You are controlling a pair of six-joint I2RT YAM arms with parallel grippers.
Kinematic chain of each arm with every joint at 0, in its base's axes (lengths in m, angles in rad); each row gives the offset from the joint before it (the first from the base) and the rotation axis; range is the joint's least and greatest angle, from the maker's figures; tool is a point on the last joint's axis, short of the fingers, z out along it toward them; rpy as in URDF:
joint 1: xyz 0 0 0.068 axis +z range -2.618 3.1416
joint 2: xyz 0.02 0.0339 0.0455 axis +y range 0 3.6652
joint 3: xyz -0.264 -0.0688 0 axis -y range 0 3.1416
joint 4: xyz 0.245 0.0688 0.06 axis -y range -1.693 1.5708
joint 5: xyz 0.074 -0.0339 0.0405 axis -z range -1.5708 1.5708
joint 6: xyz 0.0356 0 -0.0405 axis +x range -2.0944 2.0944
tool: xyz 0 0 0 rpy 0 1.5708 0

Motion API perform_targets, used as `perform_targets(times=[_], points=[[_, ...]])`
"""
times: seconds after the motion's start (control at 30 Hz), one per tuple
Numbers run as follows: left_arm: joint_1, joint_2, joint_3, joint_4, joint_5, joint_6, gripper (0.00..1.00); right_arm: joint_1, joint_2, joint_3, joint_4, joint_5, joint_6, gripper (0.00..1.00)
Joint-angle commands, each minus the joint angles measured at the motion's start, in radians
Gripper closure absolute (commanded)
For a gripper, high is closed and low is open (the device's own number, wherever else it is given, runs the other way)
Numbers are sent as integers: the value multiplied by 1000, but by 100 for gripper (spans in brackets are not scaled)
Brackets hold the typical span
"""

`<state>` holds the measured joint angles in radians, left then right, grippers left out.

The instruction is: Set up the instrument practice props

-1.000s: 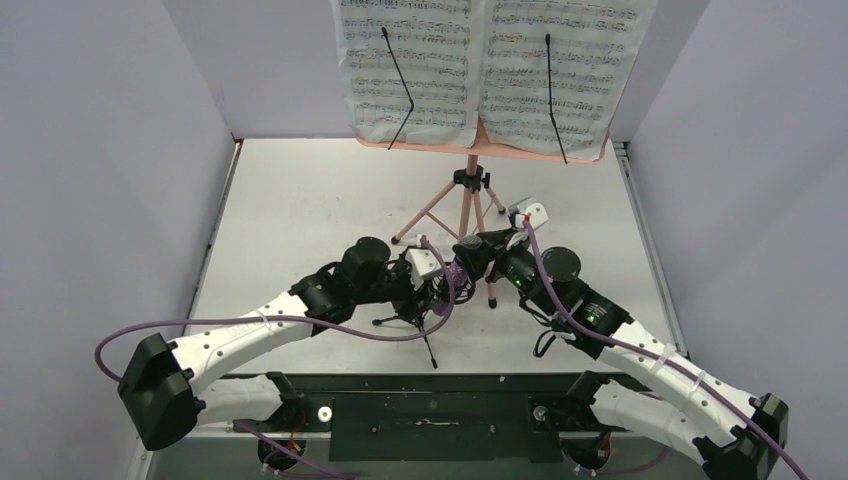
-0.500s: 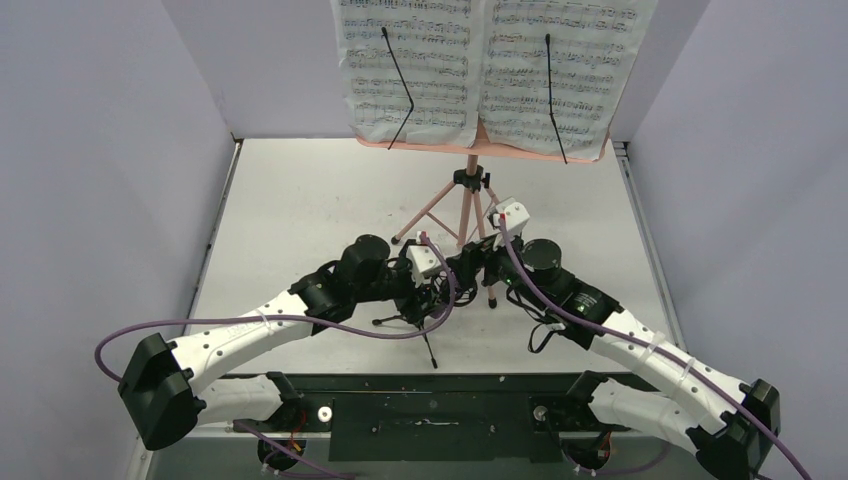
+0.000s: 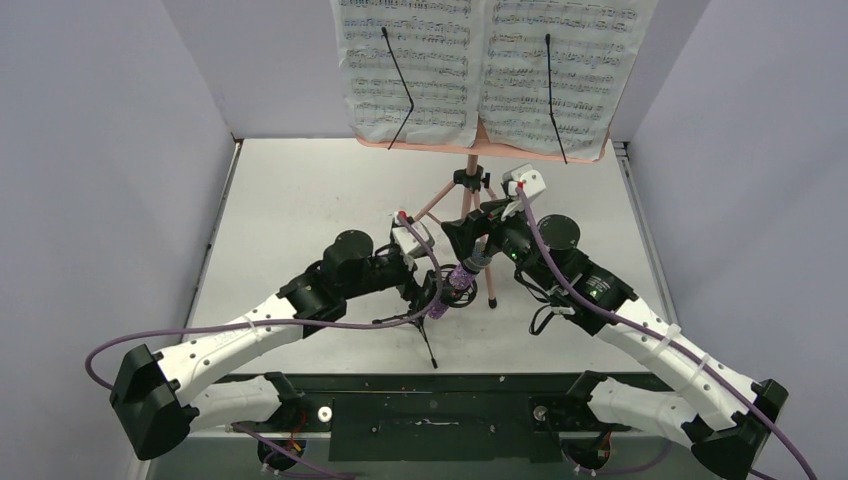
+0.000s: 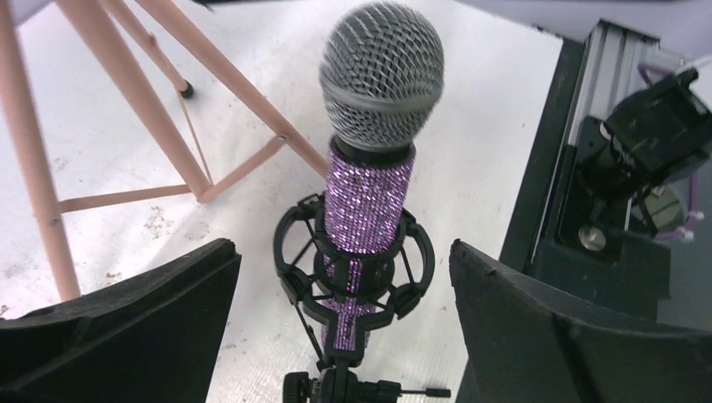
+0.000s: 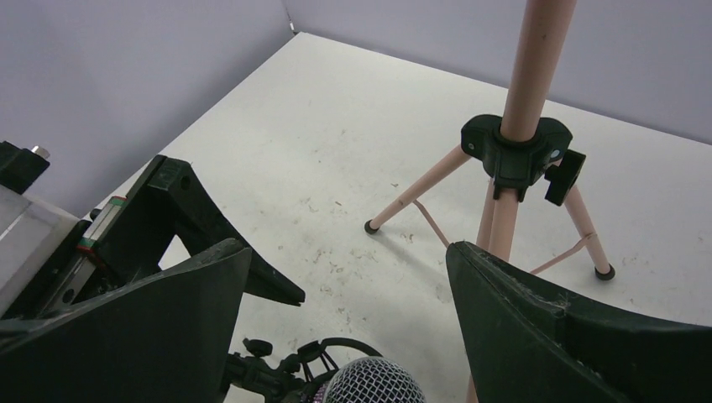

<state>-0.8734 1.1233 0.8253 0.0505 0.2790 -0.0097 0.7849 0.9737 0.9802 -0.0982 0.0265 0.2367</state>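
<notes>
The purple glitter microphone with grey mesh head stands upright in the ring mount of the small black tripod mic stand. In the left wrist view the microphone sits in the ring. My left gripper is open, its jaws on either side of the mount without touching. My right gripper is open above and behind the mesh head. The pink tripod music stand holds two white sheet-music pages.
The pink stand's legs spread on the white table just behind the mic stand. Grey walls close in the left, right and back. A black rail with the arm bases runs along the near edge.
My right gripper has let go of the microphone and drawn back toward the pink stand. My left arm has shifted back a little. The microphone now stands free in the ring mount.
</notes>
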Motion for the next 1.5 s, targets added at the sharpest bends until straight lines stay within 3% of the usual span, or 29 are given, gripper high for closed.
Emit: perform_targets(times=[0.0, 0.3, 0.5, 0.77, 1.03, 1.47], points=[[33, -49, 30, 147, -41, -98, 3, -11, 22, 65, 48, 16, 16, 10], [163, -111, -79, 346, -46, -289, 4, -53, 45, 95, 30, -20, 36, 10], [274, -178, -149, 365, -72, -371, 3, -159, 37, 78, 26, -78, 78, 10], [365, -308, -259, 287, -251, -412, 3, -313, -18, -43, 38, -120, 178, 10], [471, -450, -388, 193, -451, -455, 4, -413, -132, -190, -26, -31, 217, 10], [529, -559, -510, 81, -595, -479, 4, -455, -258, -365, -82, 46, 187, 10]])
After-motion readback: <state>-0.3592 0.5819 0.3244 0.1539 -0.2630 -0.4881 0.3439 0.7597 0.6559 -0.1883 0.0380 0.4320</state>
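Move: The microphone already sits in its shock mount. Its middle is about 4 cm right of the left hand, 2 cm ahead and 5 cm lower, with the small tripod's stem some 3 cm left of that hand, level fore and aft, 12 cm down. From the right hand the microphone's middle lies roughly 7 cm back, 3 cm left and 14 cm below, while the music stand's leg hub is about 9 cm ahead, 2 cm right, at hand height. Already wide open, both hands pull away from the mounted microphone to opposite sides, gripping nothing. The left rises some 5 cm while going forward, then sweeps about 25 cm left and sinks, swinging its fingers counter-clockwise to face forward. The right eases forward, then swings right, about 15 cm in all, sinking 11 cm and turning clockwise away from the music stand. ##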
